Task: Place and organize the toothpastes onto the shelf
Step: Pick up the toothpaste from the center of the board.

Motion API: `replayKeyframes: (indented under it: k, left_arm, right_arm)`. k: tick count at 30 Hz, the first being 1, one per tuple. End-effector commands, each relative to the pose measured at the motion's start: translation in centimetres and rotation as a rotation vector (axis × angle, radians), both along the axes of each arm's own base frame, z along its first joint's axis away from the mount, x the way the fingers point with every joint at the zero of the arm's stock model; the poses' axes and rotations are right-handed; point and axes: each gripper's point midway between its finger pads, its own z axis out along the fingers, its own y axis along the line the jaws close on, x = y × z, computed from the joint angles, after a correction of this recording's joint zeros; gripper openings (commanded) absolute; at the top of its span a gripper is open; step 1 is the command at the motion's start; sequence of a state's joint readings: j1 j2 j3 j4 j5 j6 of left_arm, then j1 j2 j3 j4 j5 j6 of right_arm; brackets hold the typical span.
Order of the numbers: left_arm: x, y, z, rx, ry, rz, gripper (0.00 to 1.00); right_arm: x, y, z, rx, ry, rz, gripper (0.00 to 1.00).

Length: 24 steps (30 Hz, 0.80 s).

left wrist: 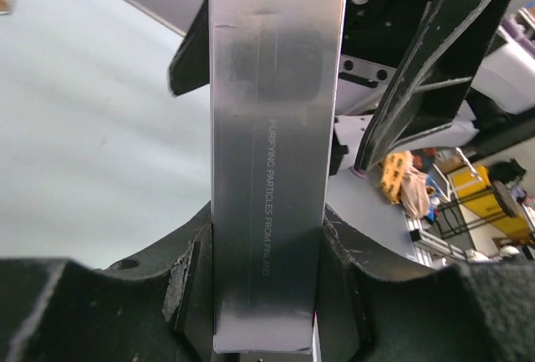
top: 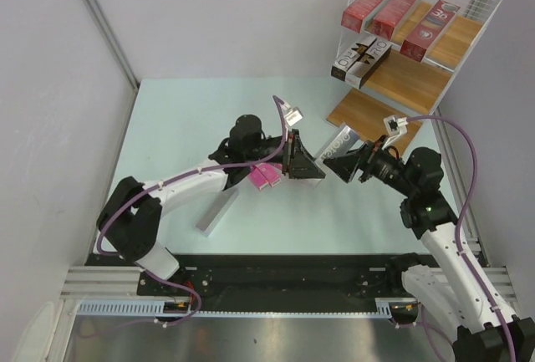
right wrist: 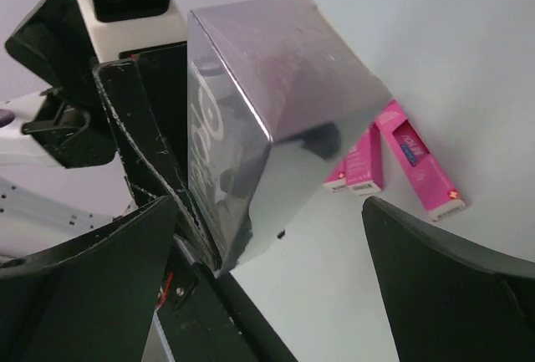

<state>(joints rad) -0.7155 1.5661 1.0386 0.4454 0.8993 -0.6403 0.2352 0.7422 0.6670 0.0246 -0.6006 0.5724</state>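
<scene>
My left gripper (top: 294, 161) (left wrist: 267, 237) is shut on a silver-grey toothpaste carton (top: 341, 139) (left wrist: 272, 128) (right wrist: 276, 86), held above the table's middle. The carton's free end points toward my right gripper (top: 338, 166) (right wrist: 267, 270). That gripper stands wide open, with the carton's end between its fingers and nearer the left one. A second silver carton (top: 219, 211) lies on the table by the left arm. Pink cartons (top: 266, 176) (right wrist: 359, 161) lie under the left gripper. The shelf (top: 418, 82) at the back right holds three dark red cartons (top: 397, 9) on top and two silver-black ones (top: 359, 59) on the middle board.
The shelf's lowest board (top: 368, 111) lies bare just behind the right gripper. Grey walls stand on the left and the right of the pale green table (top: 184, 119). A purple cable (top: 468, 153) loops over the right arm.
</scene>
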Motion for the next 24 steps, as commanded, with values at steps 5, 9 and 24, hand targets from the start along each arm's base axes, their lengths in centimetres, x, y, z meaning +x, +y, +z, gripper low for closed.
replayKeyframes:
  k: [5, 9, 24]
  left_arm:
    - [-2.2, -0.9, 5.2, -0.151, -0.091, -0.122, 0.15]
    - [-2.8, -1.0, 5.2, -0.157, -0.088, -0.146, 0.15]
    - [-3.3, -1.5, 4.4, -0.129, -0.075, -0.155, 0.30]
  right_arm:
    - [-1.8, 1.5, 2.5, 0.038, -0.127, 0.106, 0.97]
    - [-2.4, 1.4, 3.5, 0.061, -0.177, 0.111, 0.81]
    - [-3.4, 1.9, 4.2, 0.098, -0.221, 0.164, 0.32]
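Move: The silver toothpaste box, held by the left hand near its lower end, already stands between the right hand's open fingers. Its middle is about 2 cm ahead, 3 cm left and 3 cm above the right hand, and from the left hand some 3 cm ahead, 3 cm right and 5 cm up. On the table roughly 26 cm below the right hand, the single pink box lies 9 cm ahead and 13 cm left, the pink pair 8 cm ahead and 21 cm left. The right fingers close from wide open and pinch the sides of the silver box while the left hand keeps its own grip lower down. Meanwhile the right hand goes up and back about 3 cm each, easing left onto the box and tipping up slightly; the left hand draws back 3 cm and rises a little less, turning some 10 degrees clockwise. ##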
